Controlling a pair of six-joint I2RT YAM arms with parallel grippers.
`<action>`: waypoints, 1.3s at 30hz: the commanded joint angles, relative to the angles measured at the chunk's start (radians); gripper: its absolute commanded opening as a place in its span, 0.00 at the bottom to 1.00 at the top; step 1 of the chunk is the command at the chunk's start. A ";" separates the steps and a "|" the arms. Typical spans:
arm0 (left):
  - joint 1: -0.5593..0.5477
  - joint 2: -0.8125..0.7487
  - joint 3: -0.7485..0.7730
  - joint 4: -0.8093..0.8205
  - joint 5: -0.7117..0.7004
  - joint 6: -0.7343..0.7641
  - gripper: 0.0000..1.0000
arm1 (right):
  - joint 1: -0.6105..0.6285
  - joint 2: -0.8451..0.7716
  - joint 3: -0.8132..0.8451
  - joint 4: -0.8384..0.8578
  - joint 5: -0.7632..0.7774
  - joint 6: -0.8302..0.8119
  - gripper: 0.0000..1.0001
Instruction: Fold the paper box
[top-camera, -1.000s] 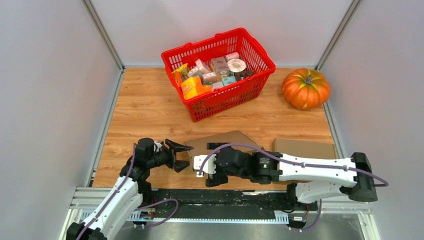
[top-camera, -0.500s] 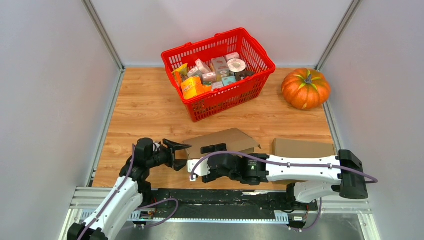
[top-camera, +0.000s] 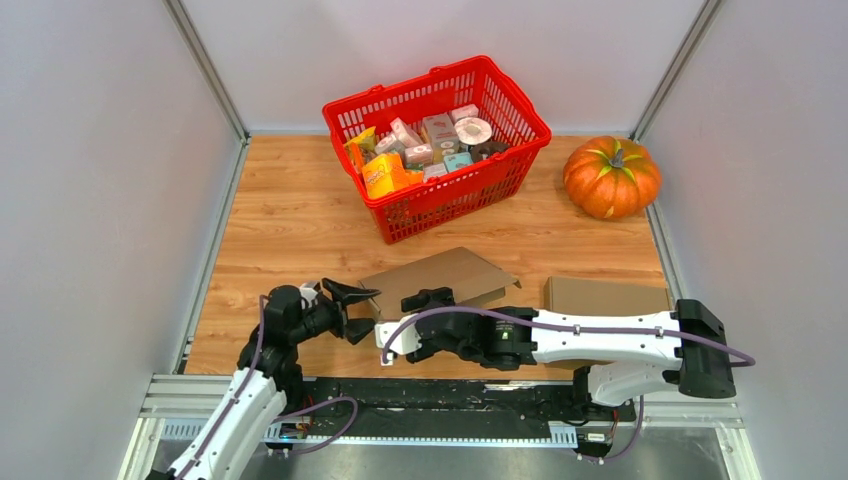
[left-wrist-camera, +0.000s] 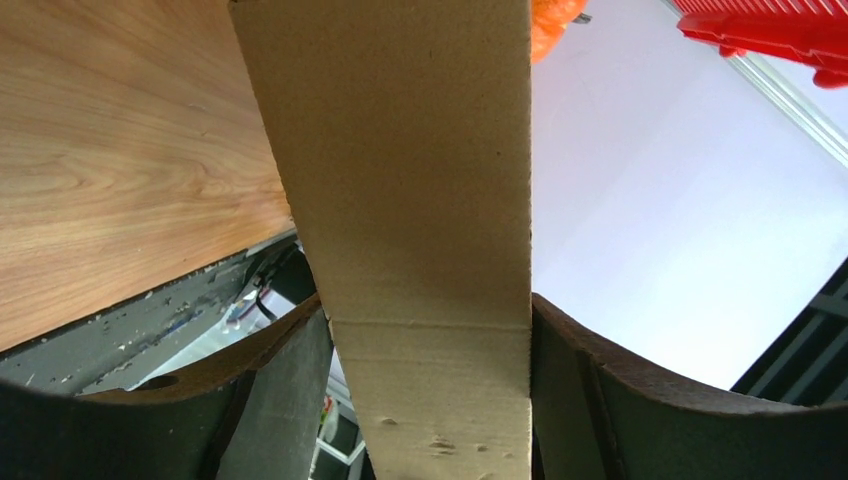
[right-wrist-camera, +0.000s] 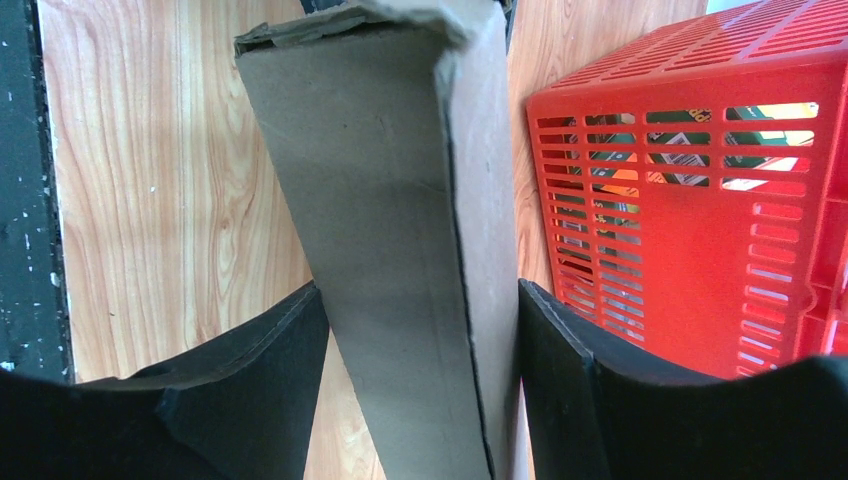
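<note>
The paper box is a flattened brown cardboard piece lying near the table's front, its near edge raised. My left gripper reaches in from the left at the box's left end. In the left wrist view a cardboard panel fills the gap of the left gripper and touches both fingers. My right gripper sits at the box's near edge, just right of the left one. In the right wrist view the folded cardboard stands between the jaws of the right gripper, which press on both sides.
A red basket full of small packages stands at the back centre. An orange pumpkin sits at the back right. A second brown cardboard box lies right of the paper box, beside the right arm.
My right gripper shifted slightly at the box's near edge and its jaws closed in on the cardboard. The box's near edge rose a little. The left arm hardly moved.
</note>
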 joint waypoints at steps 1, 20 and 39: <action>0.009 -0.061 0.014 0.012 0.091 0.095 0.73 | -0.028 -0.028 0.027 0.093 0.090 -0.018 0.34; 0.015 -0.329 0.080 -0.234 -0.109 -0.112 0.76 | -0.005 -0.077 -0.008 0.072 0.112 -0.042 0.26; 0.016 0.084 0.746 -0.798 -0.519 0.982 0.74 | -0.055 0.050 0.405 -0.633 -0.118 0.318 0.30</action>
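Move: The paper box is clamped in the right gripper by its near side, and its middle is about 5 cm ahead of that hand, 4 cm to its right and 3 cm lower. From the left hand, its end between the open fingers, the box's middle is some 12 cm right and 4 cm ahead, roughly level. The red basket stands about 29 cm ahead and 13 cm right of the left hand; the finished box lies around 37 cm right of the right hand, 2 cm back and 13 cm lower. Draw the already loosened left gripper off the box's end, first nearly straight up about 5 cm, then out to the left and on up, fingers staying wide, turning them late some 30 degrees to point more forward and down. Keep the right gripper clamped on the box and carry it up and to the right, a few centimetres each way, with a slight clockwise turn. ##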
